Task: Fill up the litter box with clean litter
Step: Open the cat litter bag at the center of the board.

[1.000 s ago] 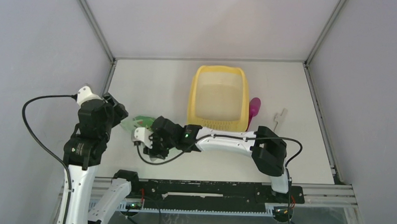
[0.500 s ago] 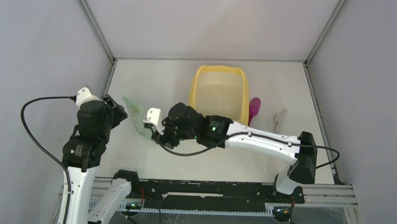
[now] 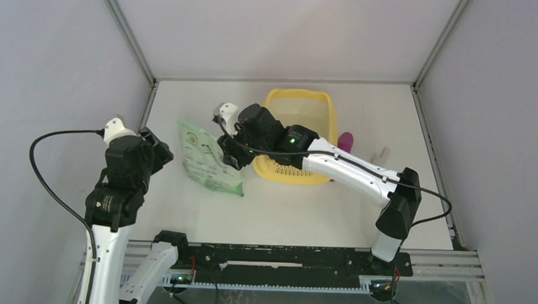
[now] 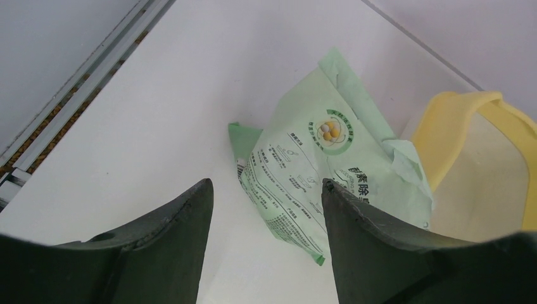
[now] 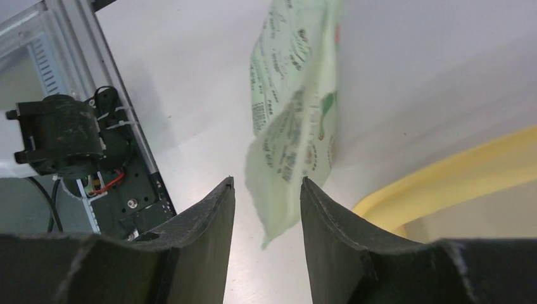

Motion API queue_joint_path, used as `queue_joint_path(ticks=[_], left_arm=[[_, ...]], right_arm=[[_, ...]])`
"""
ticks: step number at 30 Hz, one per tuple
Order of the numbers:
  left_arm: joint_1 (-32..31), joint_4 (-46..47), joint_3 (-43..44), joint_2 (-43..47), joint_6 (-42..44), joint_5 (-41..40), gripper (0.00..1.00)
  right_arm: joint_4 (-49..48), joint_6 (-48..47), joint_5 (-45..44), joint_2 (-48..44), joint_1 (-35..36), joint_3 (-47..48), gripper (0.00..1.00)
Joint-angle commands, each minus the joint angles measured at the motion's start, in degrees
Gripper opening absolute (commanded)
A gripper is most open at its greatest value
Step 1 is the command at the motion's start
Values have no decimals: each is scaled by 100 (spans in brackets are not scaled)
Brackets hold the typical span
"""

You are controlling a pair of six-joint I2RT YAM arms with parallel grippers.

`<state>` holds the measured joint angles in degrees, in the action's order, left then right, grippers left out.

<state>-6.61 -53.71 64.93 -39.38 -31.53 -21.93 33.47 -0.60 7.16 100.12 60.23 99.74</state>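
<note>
The yellow litter box (image 3: 302, 94) stands at the back middle of the table, its middle crossed by my right arm. No clean litter shows in any view. A light green printed bag (image 3: 205, 160) lies left of the box. My right gripper (image 3: 227, 152) hangs at the bag's right edge, beside the box's left wall. In the right wrist view its jaws (image 5: 266, 180) stand open, and the blurred bag (image 5: 294, 126) shows beyond the tips, unpinched. My left gripper (image 3: 159, 153) is open, left of the bag (image 4: 316, 164), and holds nothing (image 4: 266, 183).
A magenta scoop (image 3: 346, 139) lies against the box's right side. A small white object (image 3: 381, 154) sits further right. Side walls close in the table, with a rail (image 4: 69, 95) along its left edge. The box's yellow rim (image 4: 443, 133) (image 5: 456, 171) shows in both wrist views.
My right arm swung from the near table up and back toward the box, taking the bag along. The bag now lies spread left of the box, and the right jaws have widened. The left arm stayed still.
</note>
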Motion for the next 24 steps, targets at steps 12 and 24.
queue_joint_path(ticks=[12,24], left_arm=[[41,244,146,1,30,125,68],[45,212,243,-44,78,185,68]], right_arm=[[467,387,276,636,-301,777,50],[1492,264,83,2080,-269,2344,50]])
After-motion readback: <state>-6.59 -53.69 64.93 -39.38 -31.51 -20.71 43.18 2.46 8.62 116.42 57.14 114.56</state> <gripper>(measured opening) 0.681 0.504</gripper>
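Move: From the right hand, fingers half open and pointing left and down, the middle of the cat litter bag lies about 10 cm ahead, 9 cm to its left and 19 cm lower; the bag's raised top edge is closer, roughly 6 cm ahead, 3 cm left and 9 cm below. The litter box's middle is some 20 cm ahead, 18 cm to its right, 19 cm below. From the left hand the bag is about 11 cm ahead, 9 cm right, 23 cm below. Forward a couple of centimetres first, then mainly down, about 6 cm in all, the right hand sinks towards the bag's raised top edge, easing a little farther forward and left at the end. The fingers tip some 10 degrees more steeply downward and stay half open, coming close about the edge; contact can't be made out. ##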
